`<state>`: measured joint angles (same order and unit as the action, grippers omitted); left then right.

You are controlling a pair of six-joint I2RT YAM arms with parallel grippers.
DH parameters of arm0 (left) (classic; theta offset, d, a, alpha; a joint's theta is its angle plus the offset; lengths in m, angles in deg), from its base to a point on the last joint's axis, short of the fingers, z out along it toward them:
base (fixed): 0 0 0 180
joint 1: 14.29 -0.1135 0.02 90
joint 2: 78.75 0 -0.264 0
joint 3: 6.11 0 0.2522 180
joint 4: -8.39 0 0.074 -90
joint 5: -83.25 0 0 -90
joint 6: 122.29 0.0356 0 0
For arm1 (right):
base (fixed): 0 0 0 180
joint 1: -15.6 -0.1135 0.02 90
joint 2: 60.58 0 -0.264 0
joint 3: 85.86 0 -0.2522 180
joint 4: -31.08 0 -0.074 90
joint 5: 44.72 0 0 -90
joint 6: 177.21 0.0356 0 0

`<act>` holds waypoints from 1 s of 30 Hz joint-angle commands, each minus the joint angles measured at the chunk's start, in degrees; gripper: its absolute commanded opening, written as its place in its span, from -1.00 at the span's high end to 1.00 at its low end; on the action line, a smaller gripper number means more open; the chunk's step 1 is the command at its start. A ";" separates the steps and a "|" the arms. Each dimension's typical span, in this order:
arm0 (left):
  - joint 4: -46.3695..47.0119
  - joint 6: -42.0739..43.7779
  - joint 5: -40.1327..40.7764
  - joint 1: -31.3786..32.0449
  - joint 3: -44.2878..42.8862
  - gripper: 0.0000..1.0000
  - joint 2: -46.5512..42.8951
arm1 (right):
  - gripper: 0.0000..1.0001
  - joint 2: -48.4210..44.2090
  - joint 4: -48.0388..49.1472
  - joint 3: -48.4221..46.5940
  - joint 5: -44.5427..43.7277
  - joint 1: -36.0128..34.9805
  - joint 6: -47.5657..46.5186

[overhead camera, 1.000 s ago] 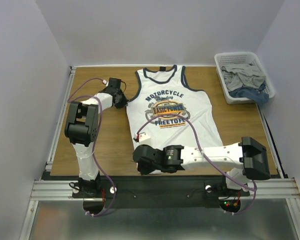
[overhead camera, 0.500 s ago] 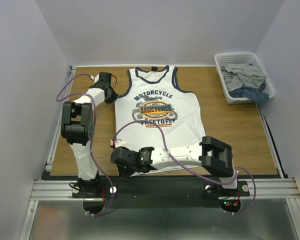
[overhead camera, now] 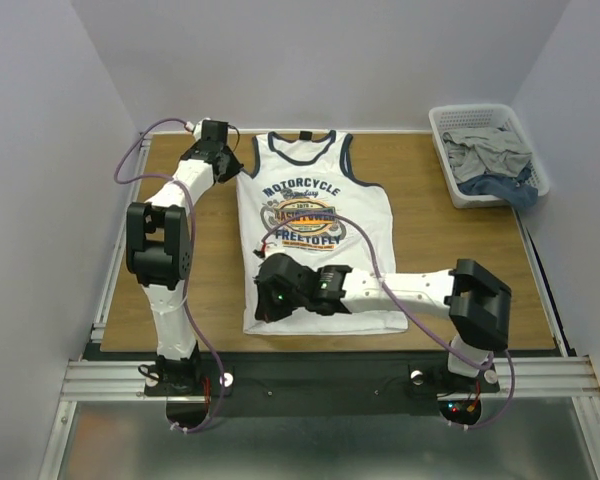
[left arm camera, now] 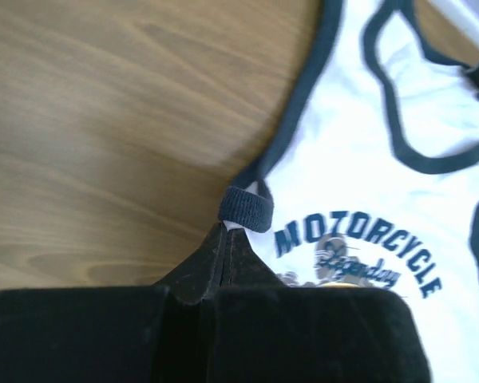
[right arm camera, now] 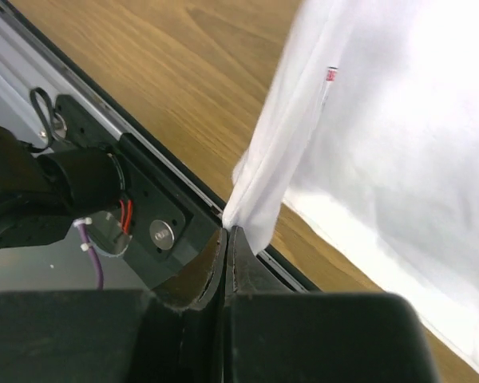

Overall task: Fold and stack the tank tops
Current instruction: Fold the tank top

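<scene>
A white tank top (overhead camera: pixel 315 215) with navy trim and a "MOTORCYCLE" print lies face up on the wooden table (overhead camera: pixel 460 235). My left gripper (overhead camera: pixel 233 168) is at the top's left armhole. In the left wrist view it (left arm camera: pixel 227 227) is shut on the navy trim of the tank top (left arm camera: pixel 359 136). My right gripper (overhead camera: pixel 264 300) reaches across the lower part of the shirt to its near-left corner. The right wrist view shows it (right arm camera: pixel 227 228) shut on a fold of the tank top's (right arm camera: pixel 383 120) white edge, lifted off the wood.
A white basket (overhead camera: pixel 442 118) holding grey and blue clothes stands at the back right corner. The black base rail (overhead camera: pixel 320 372) runs along the near edge. The right arm's elbow (overhead camera: pixel 480 300) rests near the front right.
Both arms dragged the tank top leftward. The left gripper went further back with the armhole. The right gripper swung left, then came in over the shirt's lower left, lifting the edge.
</scene>
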<state>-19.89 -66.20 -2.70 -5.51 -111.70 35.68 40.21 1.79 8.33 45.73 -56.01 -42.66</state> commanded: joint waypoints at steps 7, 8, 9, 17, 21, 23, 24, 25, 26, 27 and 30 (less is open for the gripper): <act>-2.26 -0.36 1.22 7.74 -12.66 1.00 7.03 | 0.99 -11.58 6.65 13.16 0.08 1.39 4.66; -2.35 -0.45 1.22 8.10 -13.45 1.00 8.16 | 0.99 -12.80 6.91 14.03 0.25 1.39 5.27; -2.79 -0.80 1.31 8.71 -13.63 1.00 8.96 | 0.99 -13.34 7.18 15.52 0.86 1.30 5.45; -2.26 -0.72 2.36 6.88 -9.77 1.00 7.12 | 0.99 -21.32 7.36 22.65 1.66 1.39 6.95; -1.74 -0.80 2.98 5.20 -6.35 1.00 5.11 | 0.99 -23.36 5.25 24.85 1.58 1.39 6.60; 0.10 -1.33 2.28 3.45 -2.05 1.00 3.08 | 0.99 -24.24 3.41 25.47 1.40 1.39 6.60; 0.54 -1.42 1.93 2.83 -0.73 1.00 2.12 | 0.99 -24.41 3.05 25.64 1.57 1.39 6.51; 0.72 -1.51 1.40 2.30 0.24 1.00 1.94 | 0.99 -24.76 2.53 25.73 1.66 1.48 6.42; 0.81 -1.42 1.22 1.34 1.99 1.00 1.41 | 0.99 -24.94 1.48 25.82 1.92 1.39 5.99; 0.99 -1.42 1.22 1.07 2.88 1.00 1.41 | 0.99 -25.20 0.68 25.73 1.92 1.39 5.72; 2.12 -1.07 1.22 -0.07 6.65 1.00 -0.52 | 0.99 -27.13 -2.82 25.21 0.52 1.56 4.23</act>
<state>-21.92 -67.32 -2.61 -3.98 -108.27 40.90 16.52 3.80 33.64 45.62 -54.15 -36.69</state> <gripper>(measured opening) 0.017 0.018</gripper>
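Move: Both hands still pinch the tank top's left side above the table. The printed logo lies about 16 cm right of the left hand, 9 cm nearer the base and 11 cm below; the dark left armhole is 5 cm to that hand's right and 8 cm farther out, the neckline some 15 cm right and 11 cm out. From the right hand, the middle of the bottom hem is about 14 cm to the right, level fore-and-aft, 9 cm below, with the logo 10 cm right and 30 cm farther out. Rightward together at first: the left hand swings its pinch of the left edge about 10 cm inward, then comes back left almost all the way while sinking, ending some 8 cm lower and slightly nearer the base, fingers tipped further down. The right hand keeps carrying its pinch right along the hem towards the middle, roughly 10 cm, drifting a little back at nearly unchanged height. Both grips stay shut. ##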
